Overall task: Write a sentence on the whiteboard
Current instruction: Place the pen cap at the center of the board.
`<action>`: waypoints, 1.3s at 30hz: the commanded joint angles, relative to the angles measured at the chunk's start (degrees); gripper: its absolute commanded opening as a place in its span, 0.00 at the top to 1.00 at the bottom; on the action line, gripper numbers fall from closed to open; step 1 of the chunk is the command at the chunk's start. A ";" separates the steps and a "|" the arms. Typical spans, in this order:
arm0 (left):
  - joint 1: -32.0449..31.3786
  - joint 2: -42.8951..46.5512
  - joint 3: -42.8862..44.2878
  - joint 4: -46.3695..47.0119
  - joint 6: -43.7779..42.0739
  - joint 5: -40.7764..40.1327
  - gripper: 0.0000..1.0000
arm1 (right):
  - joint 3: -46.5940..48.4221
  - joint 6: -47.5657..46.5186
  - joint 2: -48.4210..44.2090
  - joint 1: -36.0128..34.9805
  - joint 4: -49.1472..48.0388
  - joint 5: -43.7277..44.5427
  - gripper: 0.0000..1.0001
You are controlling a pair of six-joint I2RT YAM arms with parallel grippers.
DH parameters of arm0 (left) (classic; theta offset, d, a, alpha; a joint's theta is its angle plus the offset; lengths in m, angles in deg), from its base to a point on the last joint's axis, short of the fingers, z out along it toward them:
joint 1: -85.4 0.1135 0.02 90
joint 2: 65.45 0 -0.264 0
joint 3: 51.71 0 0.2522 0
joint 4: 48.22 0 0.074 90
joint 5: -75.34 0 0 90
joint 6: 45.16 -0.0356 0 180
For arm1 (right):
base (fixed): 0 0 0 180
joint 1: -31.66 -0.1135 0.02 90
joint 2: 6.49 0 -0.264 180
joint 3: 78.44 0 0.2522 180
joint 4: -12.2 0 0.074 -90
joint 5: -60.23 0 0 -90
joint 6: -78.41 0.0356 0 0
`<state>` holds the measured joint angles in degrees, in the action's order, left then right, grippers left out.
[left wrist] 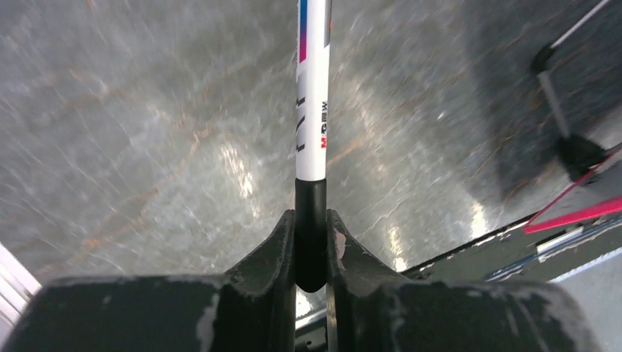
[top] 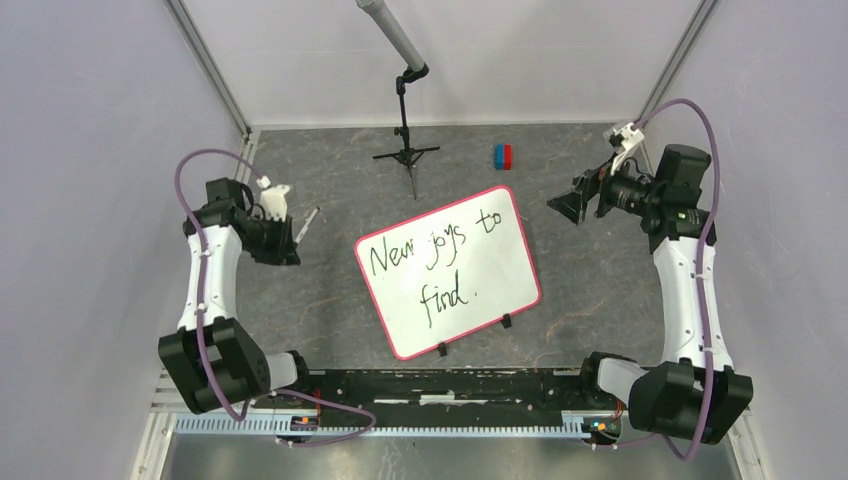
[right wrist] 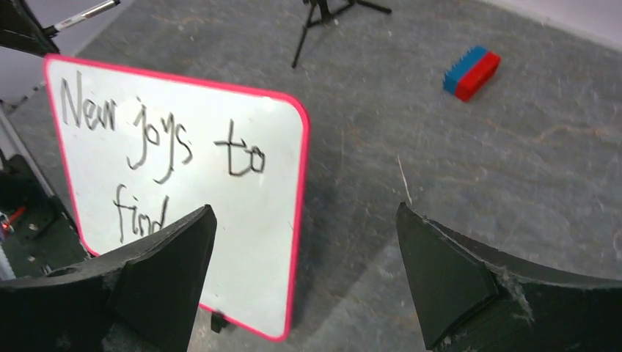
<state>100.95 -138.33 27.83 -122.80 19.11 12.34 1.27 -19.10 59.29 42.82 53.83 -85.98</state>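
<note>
The whiteboard (top: 505,268), white with a pink-red rim, lies tilted in the middle of the grey table. The sentence (top: 432,256) on it reads "New joys to find." in black. My left gripper (top: 290,236) hovers left of the board, apart from it, shut on a white marker (top: 306,222). In the left wrist view the fingers (left wrist: 279,242) clamp the marker's black end (left wrist: 311,220) and its barrel (left wrist: 312,110) points away. My right gripper (top: 566,203) stands open to the right of the board, holding nothing. In its wrist view the whiteboard (right wrist: 249,242) and sentence (right wrist: 161,143) show past the wide jaws.
A black tripod stand (top: 405,152) with a grey boom stands behind the board. A red and blue block (top: 502,156) lies at the back right, also seen as the block (right wrist: 472,72) in the right wrist view. A black rail (top: 450,385) runs along the near edge.
</note>
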 commanded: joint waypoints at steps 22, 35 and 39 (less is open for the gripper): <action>2.47 -13.83 -21.27 20.68 -3.94 -14.55 0.70 | -11.67 -14.90 -3.73 3.63 5.63 6.52 0.02; 2.38 -11.67 -22.10 19.73 -5.03 -15.01 0.49 | -12.95 -16.25 -3.84 3.67 7.14 6.28 0.02; 2.38 -9.28 -20.23 17.04 -5.70 -14.58 0.38 | -12.38 -17.12 -3.70 3.61 8.05 6.76 0.02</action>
<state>103.03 -149.76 7.20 -105.14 16.92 -1.10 -11.62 -34.27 55.83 46.34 60.98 -78.76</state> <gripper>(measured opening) 0.564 0.979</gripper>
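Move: The left hand holds the capped pen by its black cap; the bare table spot where it is to lie is about 4 cm back, 4 cm left and 15 cm below. From this hand the whiteboard's middle is some 33 cm right and 2 cm ahead, its nearest corner 10 cm right and 9 cm ahead, both 15 cm down. From the empty right hand that spot lies some 56 cm left, 9 cm back and 29 cm below. The left hand sets the pen down on the bare table left of the whiteboard and lets go of its cap: it sinks about 14 cm, easing some 4 cm back and left and tipping nearly 20 degrees towards straight down, then stays low while its fingers open. Off the board's right side, the empty, wide-open right hand sinks about 10 cm, drifting slightly right and back. ##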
